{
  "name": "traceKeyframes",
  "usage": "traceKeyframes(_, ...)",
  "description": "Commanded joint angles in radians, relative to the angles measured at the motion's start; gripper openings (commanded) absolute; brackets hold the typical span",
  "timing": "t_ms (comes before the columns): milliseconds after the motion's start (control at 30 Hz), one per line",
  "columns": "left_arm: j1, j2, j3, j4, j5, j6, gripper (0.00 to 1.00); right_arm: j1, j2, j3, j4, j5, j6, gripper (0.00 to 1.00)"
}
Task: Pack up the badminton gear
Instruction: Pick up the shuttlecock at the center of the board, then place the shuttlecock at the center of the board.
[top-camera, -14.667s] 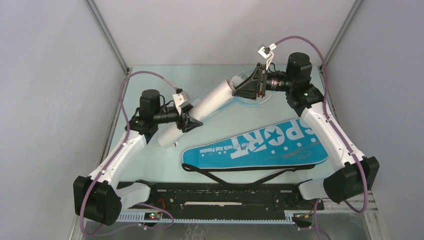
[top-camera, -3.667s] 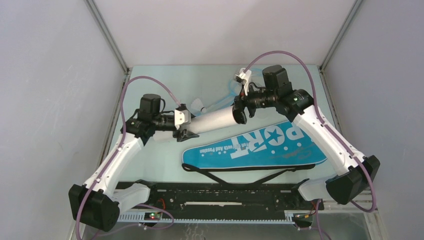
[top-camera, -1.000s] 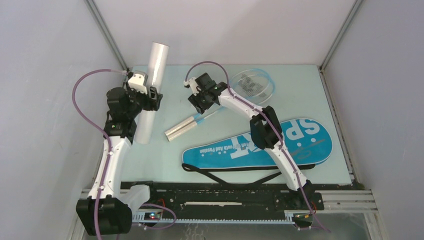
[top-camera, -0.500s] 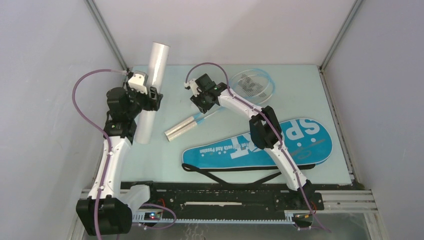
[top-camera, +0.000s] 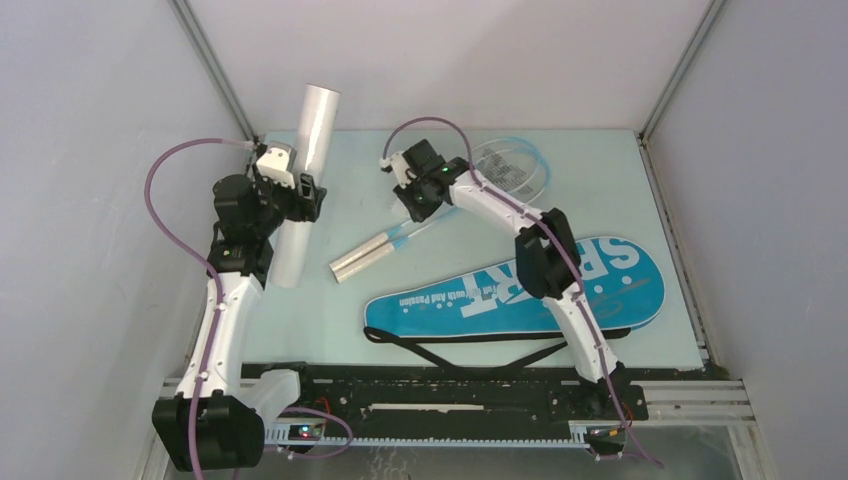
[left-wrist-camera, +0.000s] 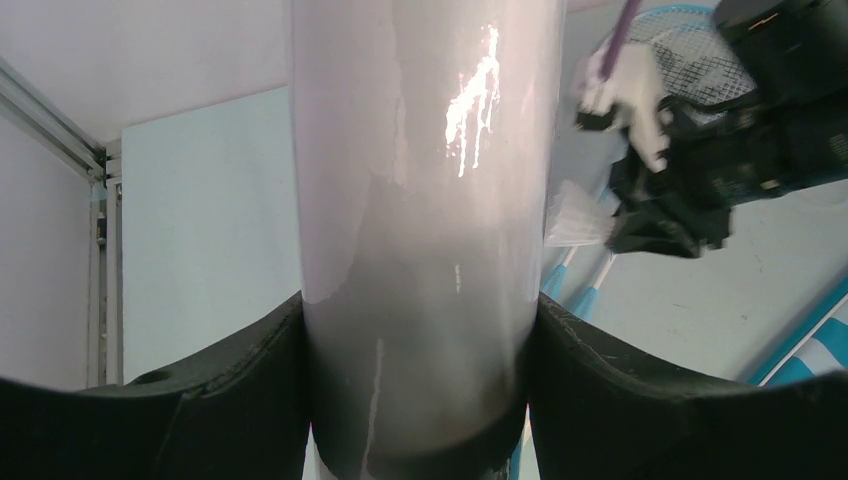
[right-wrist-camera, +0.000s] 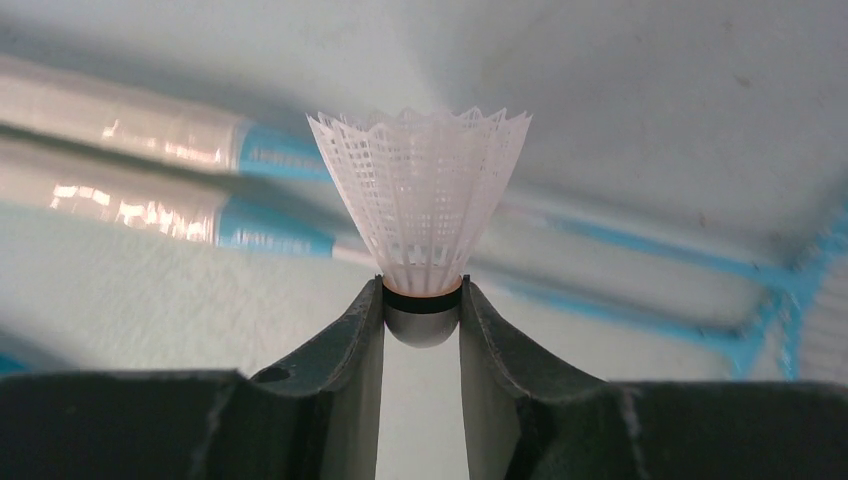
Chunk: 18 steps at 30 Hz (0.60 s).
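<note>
My left gripper (left-wrist-camera: 420, 312) is shut on the long white tube (left-wrist-camera: 420, 180), which it holds up at a tilt over the table's left rear (top-camera: 303, 175). My right gripper (right-wrist-camera: 421, 300) is shut on the pale cork base of a white shuttlecock (right-wrist-camera: 420, 195), whose skirt points away from the jaws. In the top view it (top-camera: 416, 205) hangs over the racket shafts. Two light-blue rackets lie side by side, with their heads (top-camera: 515, 165) at the back and their handles (top-camera: 362, 258) toward the middle. The blue SPORT bag (top-camera: 520, 290) lies flat in front, its black strap (top-camera: 470, 345) near the front edge.
Grey walls close in the table on three sides, with metal corner posts (top-camera: 215, 75). A black rail (top-camera: 430, 395) runs along the near edge between the arm bases. The right arm (top-camera: 540, 260) stretches across above the bag.
The right gripper's jaws have closed on the shuttlecock's base, and that gripper has moved far down and to the left. The left arm and the tube have moved to the left rear.
</note>
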Motion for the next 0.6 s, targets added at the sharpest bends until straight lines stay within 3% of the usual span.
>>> traceKeyframes(0, 0.009, -0.021, 0.030, 0.061, 0.029, -0.018, 0.21, -0.057, -0.256, -0.125, 0.039, -0.034, 0.034, 0.27)
traceKeyframes(300, 0.010, -0.001, 0.039, 0.061, 0.070, -0.025, 0.21, -0.166, -0.566, -0.587, 0.159, -0.045, 0.087, 0.26)
traceKeyframes(567, 0.009, 0.000, 0.017, 0.087, 0.134, -0.006, 0.22, -0.202, -0.691, -0.894, 0.287, -0.048, 0.202, 0.26)
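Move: The shuttlecock is already pinched by its cork in the right hand, a few centimetres above the board; the bare stretch it is taken to lies about 16 cm to the right and 6 cm back. A clear cap lies some 25 cm right and straight level. The racket heads are roughly 24 cm right and 14 cm ahead, the blue bag's middle 24 cm right and 18 cm back. From the left hand, the shuttlecock is about 19 cm right, 10 cm ahead, 22 cm lower. The shuttlecock, kept in the right fingers' grip, is swept quickly some 15 cm to the right and about 6 cm back, away from the tube, rising roughly 9 cm and then sinking half of that towards the bare board between racket heads and bag. The wrist turns about 15 degrees clockwise; meanwhile the left hand keeps hold of the tube and edges it about 1 cm right, turning it slightly clockwise. ##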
